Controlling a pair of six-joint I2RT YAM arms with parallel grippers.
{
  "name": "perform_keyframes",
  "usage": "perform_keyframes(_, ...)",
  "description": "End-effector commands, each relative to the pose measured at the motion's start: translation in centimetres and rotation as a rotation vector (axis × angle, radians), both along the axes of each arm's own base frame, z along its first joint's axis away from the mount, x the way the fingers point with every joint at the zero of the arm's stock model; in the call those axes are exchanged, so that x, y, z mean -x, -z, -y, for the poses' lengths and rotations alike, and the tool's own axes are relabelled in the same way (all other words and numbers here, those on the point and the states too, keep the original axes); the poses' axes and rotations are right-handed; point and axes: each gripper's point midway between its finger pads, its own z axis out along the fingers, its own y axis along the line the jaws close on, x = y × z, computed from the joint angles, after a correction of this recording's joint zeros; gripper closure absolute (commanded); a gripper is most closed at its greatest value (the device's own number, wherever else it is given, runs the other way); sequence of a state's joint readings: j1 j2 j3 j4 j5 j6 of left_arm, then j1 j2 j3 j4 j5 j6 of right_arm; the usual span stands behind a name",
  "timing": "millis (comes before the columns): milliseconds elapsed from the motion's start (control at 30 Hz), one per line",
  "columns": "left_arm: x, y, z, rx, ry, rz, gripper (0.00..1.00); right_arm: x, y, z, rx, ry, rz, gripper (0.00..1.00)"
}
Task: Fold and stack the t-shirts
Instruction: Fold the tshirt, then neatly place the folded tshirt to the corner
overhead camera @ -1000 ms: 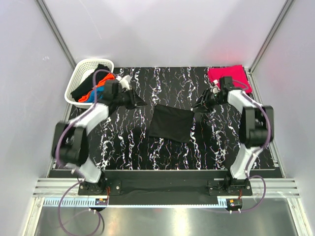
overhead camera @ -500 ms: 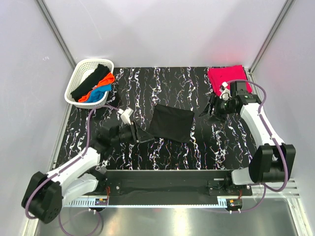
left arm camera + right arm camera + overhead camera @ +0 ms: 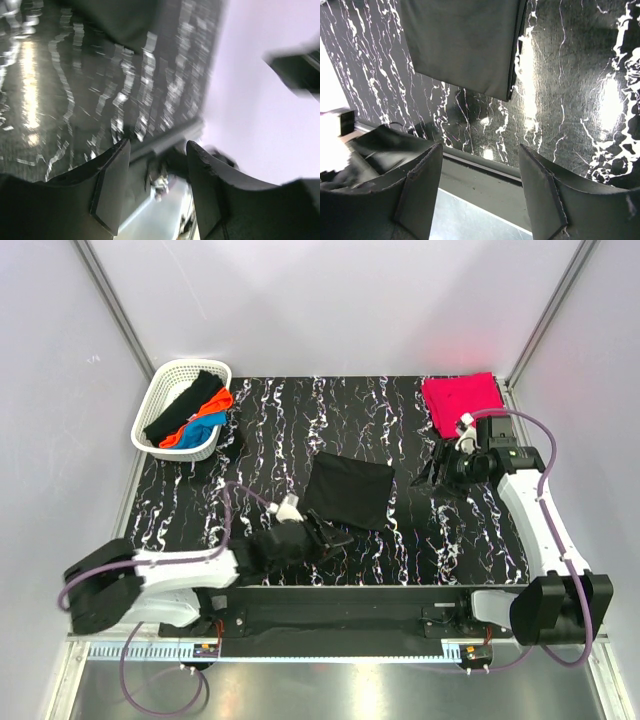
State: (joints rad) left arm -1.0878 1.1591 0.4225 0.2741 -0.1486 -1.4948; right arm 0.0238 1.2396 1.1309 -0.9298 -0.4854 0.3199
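Note:
A folded black t-shirt (image 3: 345, 490) lies flat at the middle of the marbled mat; it also shows in the right wrist view (image 3: 465, 45). A pinkish-red t-shirt (image 3: 462, 400) lies folded at the far right corner. My left gripper (image 3: 338, 533) hovers just off the black shirt's near left corner, open and empty (image 3: 157, 165). My right gripper (image 3: 425, 478) stands to the right of the shirt, apart from it, open with nothing between its fingers (image 3: 480, 155). More t-shirts, black (image 3: 185, 402), orange (image 3: 212, 403) and blue (image 3: 205, 424), fill the basket.
The white lattice basket (image 3: 152, 405) sits at the far left corner of the mat. The black rail (image 3: 330, 602) carrying the arm bases runs along the near edge. Grey walls close in the left, back and right sides.
My left arm swung from beside the basket down to the near side of the black shirt. My right arm drew back to the right. Both grippers opened wider.

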Motion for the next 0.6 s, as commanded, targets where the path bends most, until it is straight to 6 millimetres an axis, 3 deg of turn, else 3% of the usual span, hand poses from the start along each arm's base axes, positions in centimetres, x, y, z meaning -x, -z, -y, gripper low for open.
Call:
perform_keyframes(0,-3.2,-1.1,2.3,0.061,-0.243,-0.047,0.46,0.7,0.1,0.3,0.013,0.001,0.000,0.32)
perform_keyframes(167,-3.9,3.3,2.3,-0.007,-0.342,-0.108,0.46,1.0,0.1,-0.3,-0.023,-0.009,-0.012,0.31)
perform_keyframes(267,-4.4,4.0,2.4,-0.021,-0.371,-0.112,0.45,1.1,0.3,-0.2,-0.015,-0.008,-0.013,0.32)
perform_keyframes(300,-4.3,5.2,2.3,-0.047,-0.383,-0.135,0.45,1.2,0.7,-0.1,-0.011,-0.006,-0.021,0.32)
perform_keyframes(567,-5.8,6.9,3.2,-0.078,-0.470,-0.170,0.50,1.4,1.5,0.1,-0.006,0.010,-0.031,0.33)
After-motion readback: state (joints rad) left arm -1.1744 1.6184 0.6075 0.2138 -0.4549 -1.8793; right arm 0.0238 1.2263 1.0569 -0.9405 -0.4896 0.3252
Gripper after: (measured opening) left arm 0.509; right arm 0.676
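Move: Just beyond the left hand lies the black t-shirt, folded small: its near edge is about 6 cm ahead and 2 cm to the right, its middle some 14 cm ahead and 3 cm to the right, all roughly 12 cm below. The folded pink shirt lies far out, about 37 cm ahead and 33 cm to the right of the left hand. From the right hand, the t-shirt's middle is about 21 cm left, 3 cm ahead and 18 cm lower. Sinking about 9 cm, the left hand comes down towards the t-shirt's near edge, easing some 4 cm forward and at first a little to the right, while it turns about 20 degrees counter-clockwise and tips slightly further down. Its fingers stay half open. The right hand, open and clear of the cloth, drifts a couple of centimetres down and back. ##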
